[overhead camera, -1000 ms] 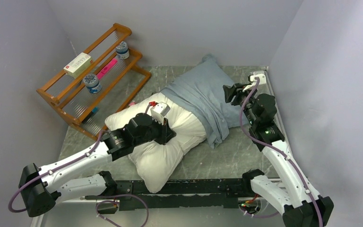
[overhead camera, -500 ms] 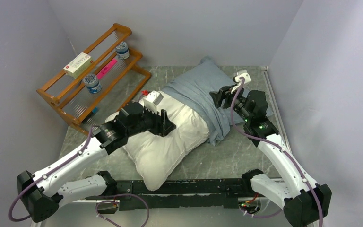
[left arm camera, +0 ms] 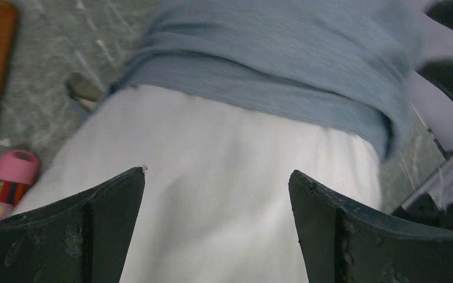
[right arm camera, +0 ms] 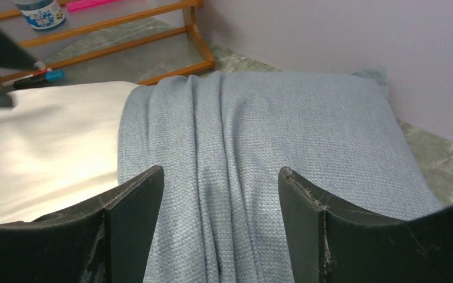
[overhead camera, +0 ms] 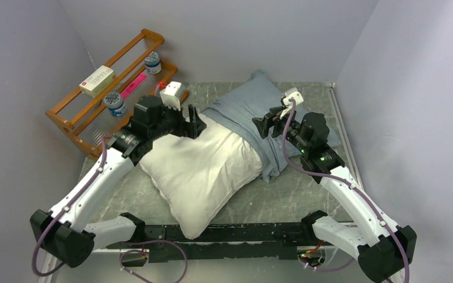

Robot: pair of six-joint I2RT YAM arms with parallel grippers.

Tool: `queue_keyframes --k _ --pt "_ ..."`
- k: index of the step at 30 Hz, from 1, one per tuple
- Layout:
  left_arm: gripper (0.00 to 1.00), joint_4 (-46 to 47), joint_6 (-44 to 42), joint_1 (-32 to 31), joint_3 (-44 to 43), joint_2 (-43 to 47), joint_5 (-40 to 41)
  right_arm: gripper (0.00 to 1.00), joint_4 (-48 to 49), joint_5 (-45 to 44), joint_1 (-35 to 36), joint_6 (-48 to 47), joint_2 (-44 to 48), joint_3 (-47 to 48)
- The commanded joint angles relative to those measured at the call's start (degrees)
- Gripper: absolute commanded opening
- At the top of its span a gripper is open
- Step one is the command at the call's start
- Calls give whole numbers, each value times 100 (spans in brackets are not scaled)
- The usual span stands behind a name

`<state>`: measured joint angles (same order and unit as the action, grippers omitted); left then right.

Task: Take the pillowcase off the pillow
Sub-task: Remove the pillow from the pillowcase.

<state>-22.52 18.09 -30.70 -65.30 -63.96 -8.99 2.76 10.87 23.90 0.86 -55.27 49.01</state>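
The white pillow [overhead camera: 203, 171] lies slantwise on the table with its near half bare. The blue-grey pillowcase [overhead camera: 245, 112] covers its far end, bunched in folds along the edge. My left gripper [overhead camera: 194, 121] hovers open above the pillow's far left part, near the cloth edge, with nothing between its fingers. In the left wrist view the gripper [left arm camera: 217, 172] frames bare pillow [left arm camera: 224, 200], the pillowcase [left arm camera: 271, 71] just beyond. My right gripper [overhead camera: 262, 127] is open over the pillowcase folds. In the right wrist view the gripper [right arm camera: 221, 170] straddles a ridge of pillowcase [right arm camera: 283, 124], the pillow [right arm camera: 41, 147] to its left.
A wooden rack [overhead camera: 118, 88] with jars and a box stands at the back left, close to the left arm. A pink bottle [left arm camera: 9, 183] lies on the table beside the pillow. Grey walls close in on both sides and the back.
My left gripper has opened, let go of the pillow and swung back and left toward the pillowcase edge. The right gripper has opened wider and moved left over the cloth.
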Motion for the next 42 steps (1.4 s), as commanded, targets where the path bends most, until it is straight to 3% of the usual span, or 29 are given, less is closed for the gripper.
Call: queue_keyframes --k 1,6,16,22,36,42 --pt "96 229 -238 826 -409 -547 -825 74 80 -104 162 -200 -23 306" --pt "96 503 -161 1265 -667 -1294 -1993 82 84 -146 292 -211 -115 365" --pt "96 495 -468 1268 -450 -2208 -3034 94 124 -239 526 -300 -363 528" --pt "95 352 -581 1217 -296 -2313 -3493 96 176 -349 629 -400 -514 713" --pt "75 133 -948 185 -168 -1966 -3497 100 -618 -419 777 -510 -1599 1852" --pt "59 170 -1007 -149 -83 -1754 -3478 100 -1097 -490 826 -495 -2032 2170"
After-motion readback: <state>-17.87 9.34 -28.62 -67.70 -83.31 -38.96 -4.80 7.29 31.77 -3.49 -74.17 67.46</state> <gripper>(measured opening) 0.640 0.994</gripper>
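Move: The white pillow's top near the pillowcase edge is where my left hand goes: about 6 cm ahead, 1 cm to its right, 9 cm below. The pillowcase edge lies some 9 cm ahead and 9 cm to the right of my left hand, the pink bottle some 12 cm ahead and 14 cm to its left, down on the table. For my right hand, the pillowcase edge is about 7 cm ahead, 11 cm left and 12 cm down. I swing my left hand forward about 6 cm and down onto the white pillow beside the case edge, tipping the fingers some 15 degrees down. Then I close partway on the fabric and drag it back and to the right, about 8 cm, turning clockwise. Meanwhile my right hand opens wide and drifts left and forward above the case, towards its edge. ##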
